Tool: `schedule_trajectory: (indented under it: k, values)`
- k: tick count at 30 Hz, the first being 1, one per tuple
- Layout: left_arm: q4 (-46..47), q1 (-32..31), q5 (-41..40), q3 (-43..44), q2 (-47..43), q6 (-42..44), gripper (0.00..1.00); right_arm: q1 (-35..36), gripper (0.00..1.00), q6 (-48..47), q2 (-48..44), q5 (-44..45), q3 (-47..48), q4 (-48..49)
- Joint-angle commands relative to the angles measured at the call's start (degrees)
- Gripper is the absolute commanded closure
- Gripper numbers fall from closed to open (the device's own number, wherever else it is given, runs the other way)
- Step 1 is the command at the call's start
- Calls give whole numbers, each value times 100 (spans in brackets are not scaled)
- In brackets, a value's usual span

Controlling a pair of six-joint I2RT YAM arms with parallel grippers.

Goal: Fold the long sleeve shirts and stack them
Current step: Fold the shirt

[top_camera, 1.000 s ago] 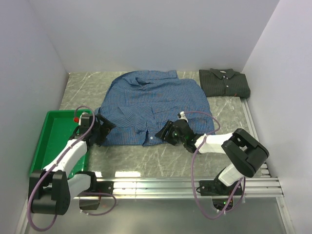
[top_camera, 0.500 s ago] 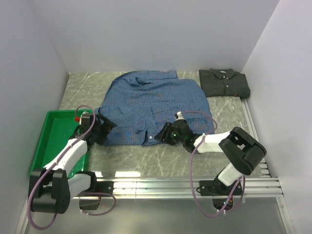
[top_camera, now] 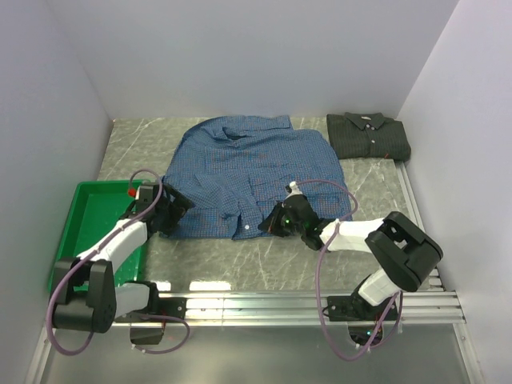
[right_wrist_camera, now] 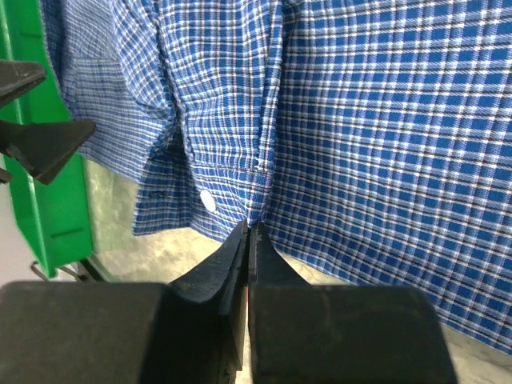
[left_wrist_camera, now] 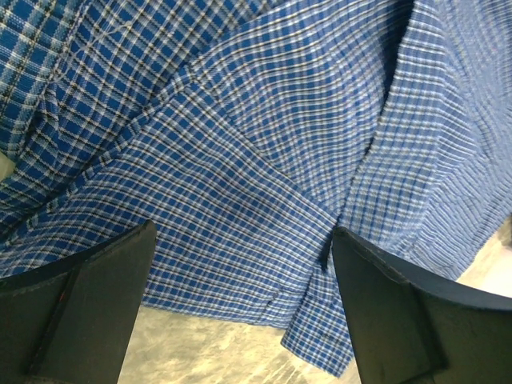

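The blue checked shirt (top_camera: 248, 160) lies spread flat in the middle of the table, collar at the far side. The dark green-charcoal shirt (top_camera: 368, 136) sits folded at the back right. My right gripper (top_camera: 268, 224) is at the blue shirt's near hem. In the right wrist view its jaws are pressed together (right_wrist_camera: 250, 228) on the hem edge beside a white button (right_wrist_camera: 208, 200), and the cloth (right_wrist_camera: 384, 120) puckers into the tips. My left gripper (top_camera: 172, 210) is at the shirt's near left corner. It stands wide open (left_wrist_camera: 240, 240) over the checked cloth (left_wrist_camera: 240, 144).
A green plastic tray (top_camera: 84, 224) lies on the left, just beside my left arm. White walls close in the left, back and right. A metal rail (top_camera: 320, 304) runs along the near edge. Grey marbled tabletop (top_camera: 216, 256) shows in front of the hem.
My right gripper has closed from part open to shut at the shirt's hem. My left gripper has shifted slightly right, further over the shirt, still open.
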Motion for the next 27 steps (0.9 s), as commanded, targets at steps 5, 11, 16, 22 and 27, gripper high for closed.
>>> schedule_trajectory:
  k: [5, 11, 16, 22, 27]
  values:
    - [204, -48, -311, 81, 417, -91, 2, 23, 100, -1109, -675, 366, 897, -1735]
    - [230, -48, -303, -112, 505, -215, 2, -196, 100, -2208, -1044, 657, 1847, -3634]
    - [107, -39, -303, -112, 347, -189, 2, -704, 100, -2780, -1317, 754, 2287, -4699]
    - [11, -39, -303, -77, 312, -171, 2, -1338, 100, -3019, -1335, 561, 2515, -5525]
    - [-25, -39, -303, -95, 303, -171, 2, -1532, 98, -3072, -1299, 376, 2761, -6133]
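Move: About 15 cm to the right of the right hand, a couple of cm ahead and slightly below, lies the lower right stretch of the shirt where the pinched sleeve end is being taken; the hem's right corner is some 26 cm right. The folded dark shirt is about 29 cm ahead, 32 cm right. The left hand has the shirt's left part roughly 2 cm beneath it, the cuff 24 cm right and 4 cm back, the green tray 23 cm left, 7 cm back. Keeping the cuff pinched, the right hand lifts about 9 cm while easing forward, then swings right towards the lower right of the shirt, sinking a little at the end, some 13 cm rightward overall. Its wrist rolls about 30 degrees so the fingers point more steeply down. The open left hand first lowers 1.5 cm onto the shirt's left part and then stays, holding it down. ##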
